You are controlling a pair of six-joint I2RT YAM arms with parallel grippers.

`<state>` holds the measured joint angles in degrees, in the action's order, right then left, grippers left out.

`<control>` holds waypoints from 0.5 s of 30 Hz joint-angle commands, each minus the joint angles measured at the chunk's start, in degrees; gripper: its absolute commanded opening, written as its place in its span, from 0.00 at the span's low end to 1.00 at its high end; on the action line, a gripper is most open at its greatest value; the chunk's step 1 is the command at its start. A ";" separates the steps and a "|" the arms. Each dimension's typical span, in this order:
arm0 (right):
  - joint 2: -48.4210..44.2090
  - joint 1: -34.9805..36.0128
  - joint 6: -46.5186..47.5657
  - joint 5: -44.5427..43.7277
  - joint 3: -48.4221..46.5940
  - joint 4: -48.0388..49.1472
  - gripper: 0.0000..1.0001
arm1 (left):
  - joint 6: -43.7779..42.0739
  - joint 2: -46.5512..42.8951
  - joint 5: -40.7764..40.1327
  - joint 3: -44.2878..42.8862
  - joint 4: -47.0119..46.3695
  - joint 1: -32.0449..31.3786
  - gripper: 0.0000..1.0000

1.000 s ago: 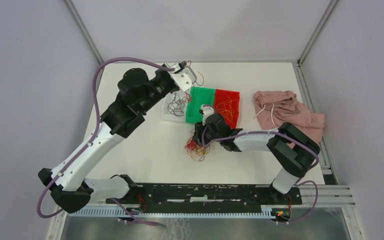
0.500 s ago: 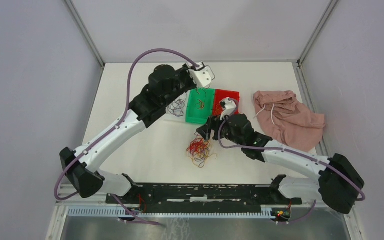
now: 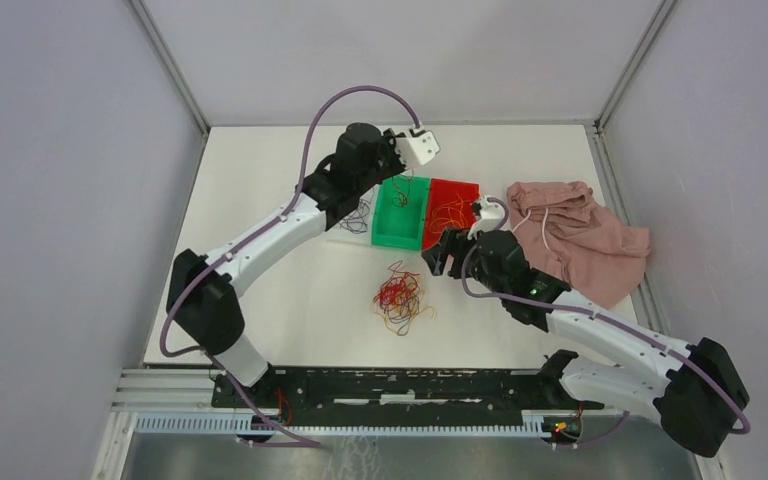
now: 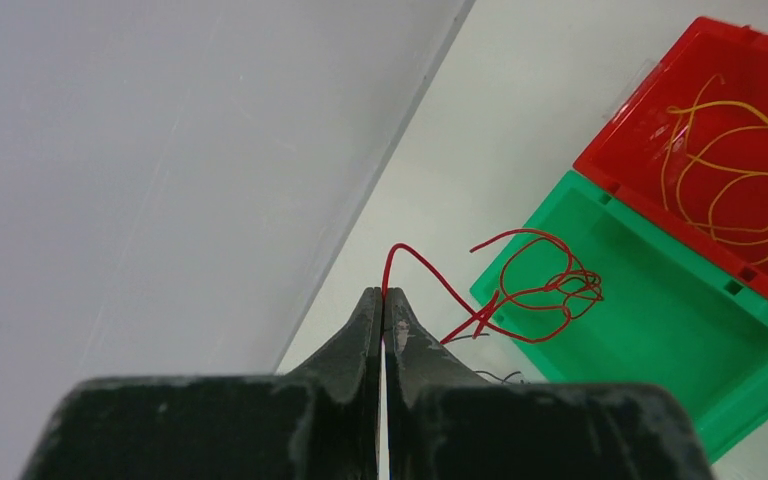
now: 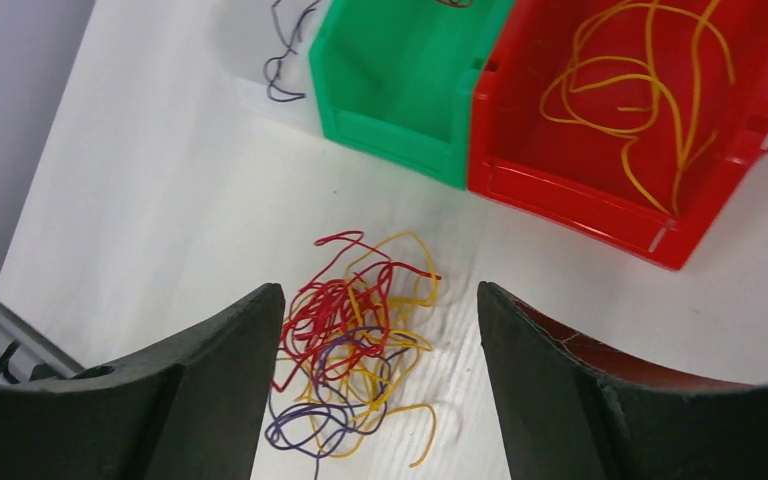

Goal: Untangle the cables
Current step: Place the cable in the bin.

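Observation:
A tangled pile of red, yellow and purple cables (image 3: 398, 298) lies on the white table in front of the bins. In the right wrist view the same cables (image 5: 355, 340) show between and below my fingers. My right gripper (image 3: 441, 254) (image 5: 380, 292) hovers open above the pile's right side, holding nothing. My left gripper (image 3: 410, 160) (image 4: 384, 293) is shut on a red cable (image 4: 540, 285). That cable loops down over the far edge of the green bin (image 4: 660, 330). Yellow cables (image 5: 640, 80) lie in the red bin (image 5: 570, 200).
The green bin (image 3: 395, 240) and red bin (image 3: 455, 184) stand side by side at mid-table. A clear tray with purple cables (image 3: 355, 215) sits to their left. A crumpled pink cloth (image 3: 580, 240) with a white drawstring lies to the right, beside my right forearm.
My left arm came down, lowering the red cable toward the green bin. My right gripper opened wider and drew back right from the pile.

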<state>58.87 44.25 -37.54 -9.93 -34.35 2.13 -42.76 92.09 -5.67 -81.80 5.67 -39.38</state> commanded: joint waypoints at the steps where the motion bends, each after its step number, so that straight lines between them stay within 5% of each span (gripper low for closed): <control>1: -1.17 -2.67 -2.04 -2.76 0.32 -1.91 0.77 | 1.78 3.93 1.66 -5.88 1.66 1.33 0.04; 6: -1.09 -5.04 -2.87 -1.94 0.16 -3.49 0.77 | 2.07 12.49 4.58 -17.28 15.78 2.90 0.32; 15: -1.62 -6.88 -2.36 -1.22 -1.56 -5.77 0.76 | 3.50 17.04 11.94 -24.72 25.23 5.31 0.33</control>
<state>58.35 38.06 -39.83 -10.83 -33.89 -3.18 -41.76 109.43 0.73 -101.84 25.87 -34.94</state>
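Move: The red cable already hangs from my left fingertips, and the middle of the green bin lies almost straight under that hand, roughly 27 cm down, 1 cm ahead and 3 cm to the right. The red bin stands level with the green one, about 14 cm to my left hand's right, the clear bin some 9 cm to its left. From my right hand, the green bin is about 17 cm ahead, 6 cm left and 14 cm down. I lower my left hand about 7 cm towards the green bin while carrying it some 4 cm forward, tipping the fingers further down by around 15 degrees. Early on the way I part the fingers to about a third open and let go of the red cable above the bin. My empty, open right hand shifts about 4 cm right, away from the tangle, sinking some 2 cm. ##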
